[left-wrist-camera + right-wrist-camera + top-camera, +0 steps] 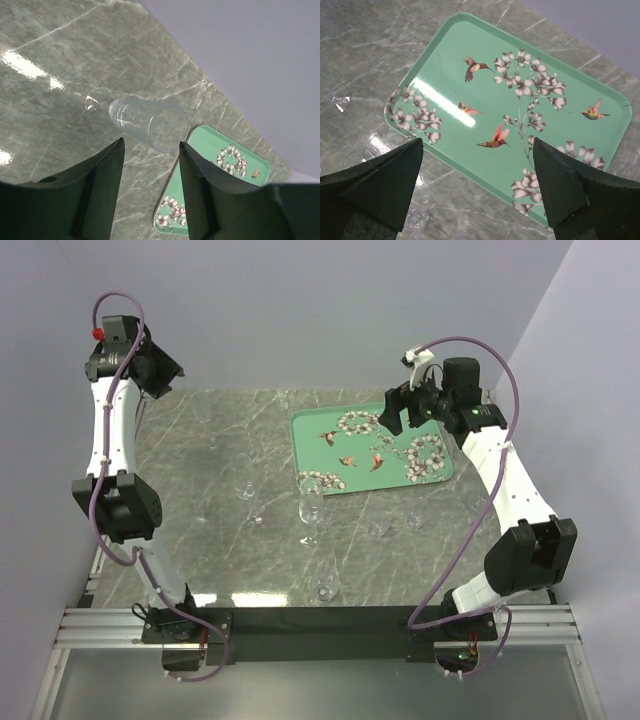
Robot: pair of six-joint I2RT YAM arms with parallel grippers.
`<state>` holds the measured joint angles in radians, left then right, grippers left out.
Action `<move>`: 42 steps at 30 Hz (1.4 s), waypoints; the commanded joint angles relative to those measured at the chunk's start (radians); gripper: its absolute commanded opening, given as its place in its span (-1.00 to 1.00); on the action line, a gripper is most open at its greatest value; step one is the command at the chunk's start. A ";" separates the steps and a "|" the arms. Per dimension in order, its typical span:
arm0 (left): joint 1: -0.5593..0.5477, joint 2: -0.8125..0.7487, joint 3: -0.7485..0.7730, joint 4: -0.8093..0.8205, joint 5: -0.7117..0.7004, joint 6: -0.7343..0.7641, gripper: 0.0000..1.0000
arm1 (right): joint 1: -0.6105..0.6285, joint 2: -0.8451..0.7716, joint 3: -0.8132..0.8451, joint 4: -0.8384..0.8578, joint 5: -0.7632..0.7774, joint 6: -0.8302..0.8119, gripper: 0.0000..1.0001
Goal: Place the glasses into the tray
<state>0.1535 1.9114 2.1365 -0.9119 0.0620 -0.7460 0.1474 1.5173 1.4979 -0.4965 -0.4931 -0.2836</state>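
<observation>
The teal tray (pixel 372 452) with white flower wreaths and birds lies at the back right of the marble table and holds no glasses. Several clear glasses stand in front of it, among them a stemmed one (pixel 311 506), a small one (pixel 243 489) and one near the front edge (pixel 325 589). My right gripper (pixel 393 412) hangs open and empty above the tray (pixel 520 115). My left gripper (pixel 163 375) is raised at the far left, open and empty. In the left wrist view a clear glass (pixel 148 121) stands upright beyond my left gripper (pixel 150 146), apart from it.
More glasses (pixel 413 520) stand right of the middle, one (pixel 477 502) beside the right arm. Glasses (pixel 338 99) also show left of the tray in the right wrist view. The grey wall runs close behind the tray (pixel 227 160).
</observation>
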 commanded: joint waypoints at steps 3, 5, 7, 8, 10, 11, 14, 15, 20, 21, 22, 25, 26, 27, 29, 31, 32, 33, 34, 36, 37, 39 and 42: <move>-0.008 0.057 0.097 -0.036 0.032 0.008 0.04 | -0.019 0.001 0.036 0.012 -0.039 0.027 0.91; -0.014 0.074 0.106 -0.041 0.036 0.016 0.02 | -0.022 0.004 0.033 0.013 -0.038 0.029 0.91; -0.020 0.095 0.122 -0.050 0.033 0.022 0.02 | -0.028 0.006 0.035 0.013 -0.039 0.027 0.91; -0.020 0.100 0.126 -0.053 0.033 0.025 -0.01 | -0.028 0.007 0.035 0.013 -0.041 0.029 0.91; -0.023 0.112 0.132 -0.062 0.022 0.028 -0.04 | -0.032 0.012 0.039 0.013 -0.041 0.031 0.91; -0.026 0.113 0.134 -0.064 0.018 0.031 -0.08 | -0.034 0.015 0.041 0.013 -0.041 0.031 0.91; -0.032 0.124 0.141 -0.087 -0.011 0.040 -0.16 | -0.043 0.020 0.047 0.012 -0.044 0.031 0.90; -0.032 0.129 0.146 -0.091 -0.019 0.043 -0.17 | -0.046 0.021 0.050 0.012 -0.044 0.034 0.90; -0.046 0.147 0.163 -0.126 -0.051 0.076 -0.35 | -0.066 0.037 0.068 0.010 -0.053 0.043 0.89; -0.051 0.156 0.168 -0.130 -0.059 0.085 -0.39 | -0.069 0.038 0.073 0.010 -0.055 0.047 0.89; -0.054 0.159 0.174 -0.134 -0.057 0.089 -0.45 | -0.075 0.041 0.076 0.010 -0.055 0.049 0.88; -0.066 0.179 0.206 -0.156 -0.059 0.114 -0.61 | -0.080 0.046 0.079 0.013 -0.061 0.050 0.87; -0.071 0.184 0.215 -0.162 -0.082 0.120 -0.64 | -0.085 0.046 0.079 0.013 -0.059 0.052 0.87; -0.075 0.183 0.214 -0.162 -0.091 0.132 -0.68 | -0.088 0.046 0.079 0.015 -0.062 0.055 0.87; -0.081 0.179 0.211 -0.159 -0.108 0.148 -0.80 | -0.092 0.046 0.079 0.015 -0.062 0.057 0.86; -0.092 0.173 0.212 -0.151 -0.116 0.158 -0.89 | -0.097 0.046 0.076 0.016 -0.067 0.058 0.86; -0.094 0.170 0.214 -0.147 -0.125 0.163 -0.92 | -0.097 0.046 0.076 0.015 -0.068 0.060 0.86; -0.103 0.161 0.215 -0.133 -0.128 0.174 -0.95 | -0.100 0.046 0.074 0.015 -0.071 0.061 0.86; -0.109 0.153 0.214 -0.124 -0.134 0.181 -0.99 | -0.100 0.046 0.074 0.016 -0.073 0.061 0.86; -0.121 0.138 0.214 -0.108 -0.143 0.200 -0.99 | -0.104 0.046 0.071 0.016 -0.076 0.066 0.86; -0.126 0.132 0.211 -0.090 -0.145 0.203 -0.99 | -0.108 0.044 0.070 0.018 -0.079 0.069 0.85; -0.137 0.111 0.197 -0.070 -0.142 0.217 -0.99 | -0.109 0.044 0.067 0.021 -0.078 0.073 0.85; -0.146 0.089 0.175 -0.042 -0.131 0.227 -0.99 | -0.114 0.040 0.061 0.024 -0.082 0.077 0.84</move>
<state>0.0250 2.0834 2.3146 -1.0134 -0.0769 -0.5503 0.0448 1.5578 1.5261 -0.4995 -0.5556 -0.2237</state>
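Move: The glass to grasp stands about 4 cm ahead of the left gripper and 4 cm to its right, its middle some 15 cm below. A second glass is about 17 cm back and 15 cm to the right. The green tray's middle lies about 46 cm to the right and 3 cm ahead, some 27 cm down. From the right gripper, the glass to grasp is about 43 cm left and 11 cm ahead, its middle 14 cm lower. Bring the left gripper down about 4 cm and slightly forward onto the glass's rim, then hold that height and close the half-open fingers to pinch the rim wall. Ease some 3 cm right towards the tray in all, mostly late, rolling the hand's left side up. Let the open right gripper drift about 3 cm right and a little forward above the tray. ##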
